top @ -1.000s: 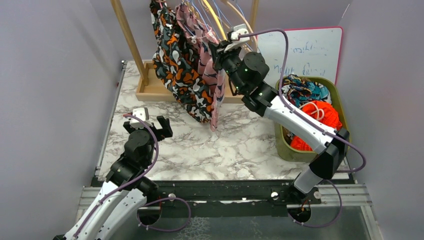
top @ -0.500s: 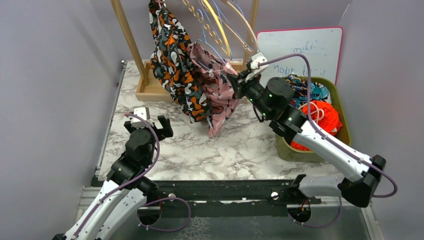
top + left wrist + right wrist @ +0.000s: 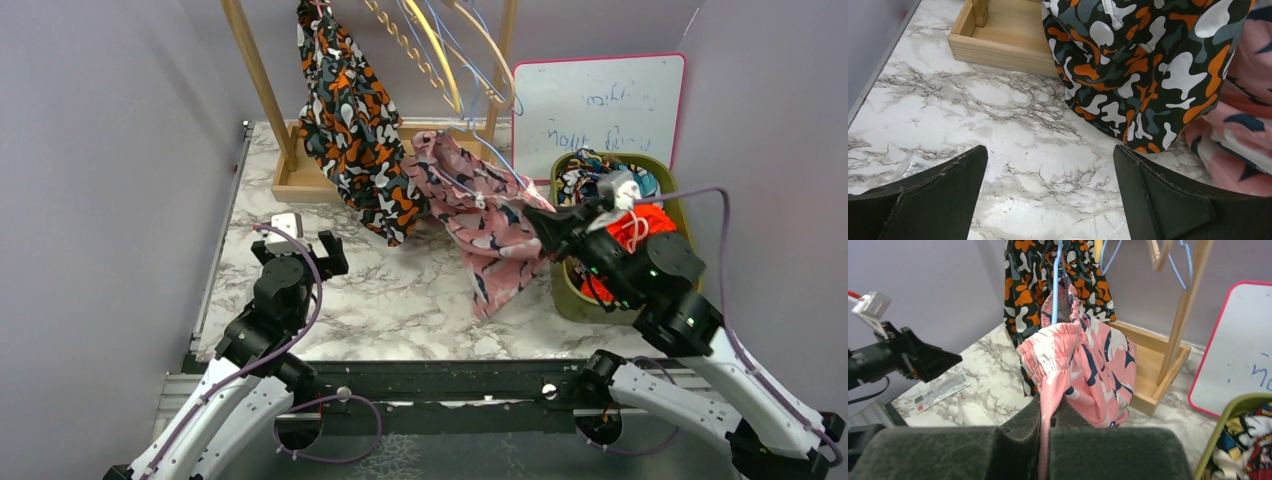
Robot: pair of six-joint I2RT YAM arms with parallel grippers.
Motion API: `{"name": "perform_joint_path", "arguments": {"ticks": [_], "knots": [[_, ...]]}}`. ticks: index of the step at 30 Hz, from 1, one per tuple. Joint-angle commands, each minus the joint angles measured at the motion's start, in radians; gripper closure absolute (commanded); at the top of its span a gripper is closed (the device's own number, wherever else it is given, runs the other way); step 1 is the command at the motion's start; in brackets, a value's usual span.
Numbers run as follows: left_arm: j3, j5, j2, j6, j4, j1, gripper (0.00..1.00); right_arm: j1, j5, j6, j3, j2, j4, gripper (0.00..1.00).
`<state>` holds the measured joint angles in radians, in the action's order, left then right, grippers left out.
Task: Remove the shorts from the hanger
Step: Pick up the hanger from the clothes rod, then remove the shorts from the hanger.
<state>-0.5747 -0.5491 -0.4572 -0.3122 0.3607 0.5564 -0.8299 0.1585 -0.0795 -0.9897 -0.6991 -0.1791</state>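
Note:
Pink print shorts (image 3: pixel 490 235) stretch from a blue wire hanger (image 3: pixel 487 160) toward the near right. My right gripper (image 3: pixel 543 225) is shut on their waistband; in the right wrist view the pink fabric (image 3: pixel 1098 360) runs between the closed fingers of that gripper (image 3: pixel 1048 412), and the blue hanger (image 3: pixel 1055 285) enters the gathered waistband. Black-orange-white blotch shorts (image 3: pixel 355 130) hang from the rack. My left gripper (image 3: pixel 300 250) stands open and empty over the marble, its jaws (image 3: pixel 1050 165) wide, with the blotch shorts (image 3: pixel 1138 65) just beyond.
A wooden rack post (image 3: pixel 255 70) rises from a wooden base tray (image 3: pixel 300 180). Several bare hangers (image 3: pixel 440 50) dangle above. A green bin (image 3: pixel 563 300) at the right holds orange and multicolour shorts. A whiteboard (image 3: pixel 600 100) leans behind it. A flat packet (image 3: pixel 910 165) lies near the left gripper.
My right arm has swung back from the rack toward the near right, dragging the pink shorts and the blue hanger with it. The left arm has stayed still.

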Motion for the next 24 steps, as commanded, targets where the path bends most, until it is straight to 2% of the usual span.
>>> {"name": "perform_joint_path", "arguments": {"ticks": [1, 7, 13, 17, 24], "knots": [[0.005, 0.015, 0.013, 0.006, -0.02, -0.006, 0.01, 0.001, -0.022, -0.071, 0.034, 0.154, -0.161, 0.99], [0.004, 0.036, 0.014, 0.005, -0.027, -0.006, 0.01, 0.0, -0.24, -0.112, 0.095, 0.235, -0.214, 0.99], [-0.006, 0.082, 0.049, 0.016, -0.029, -0.006, 0.01, 0.0, -0.505, -0.131, 0.206, 0.092, -0.154, 0.99], [-0.007, 0.228, 0.086, 0.06, -0.072, -0.006, 0.01, 0.0, -0.558, -0.139, 0.274, 0.015, -0.045, 0.99], [0.042, 0.568, 0.101, 0.114, -0.249, -0.006, 0.01, 0.0, -0.612, -0.181, 0.329, -0.076, 0.107, 0.99]]}}
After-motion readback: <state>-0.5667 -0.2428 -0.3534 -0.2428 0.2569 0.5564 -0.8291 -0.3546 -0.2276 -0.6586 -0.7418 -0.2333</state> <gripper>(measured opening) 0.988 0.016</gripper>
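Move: The right hand still grips the waistband of the pink shorts on their blue hanger; their middle lies about 8 cm ahead, 10 cm left and 10 cm below. The open table they go to is roughly 13 cm left, 2 cm back and 33 cm down. The camouflage shorts hang some 15 cm ahead and 36 cm left, the green basket 5 cm ahead and 18 cm right. From the open left hand the pink shorts are about 8 cm ahead and 28 cm right. Right hand carries the shorts back, then left and about 18 cm down towards the table; left hand rises rightwards. ##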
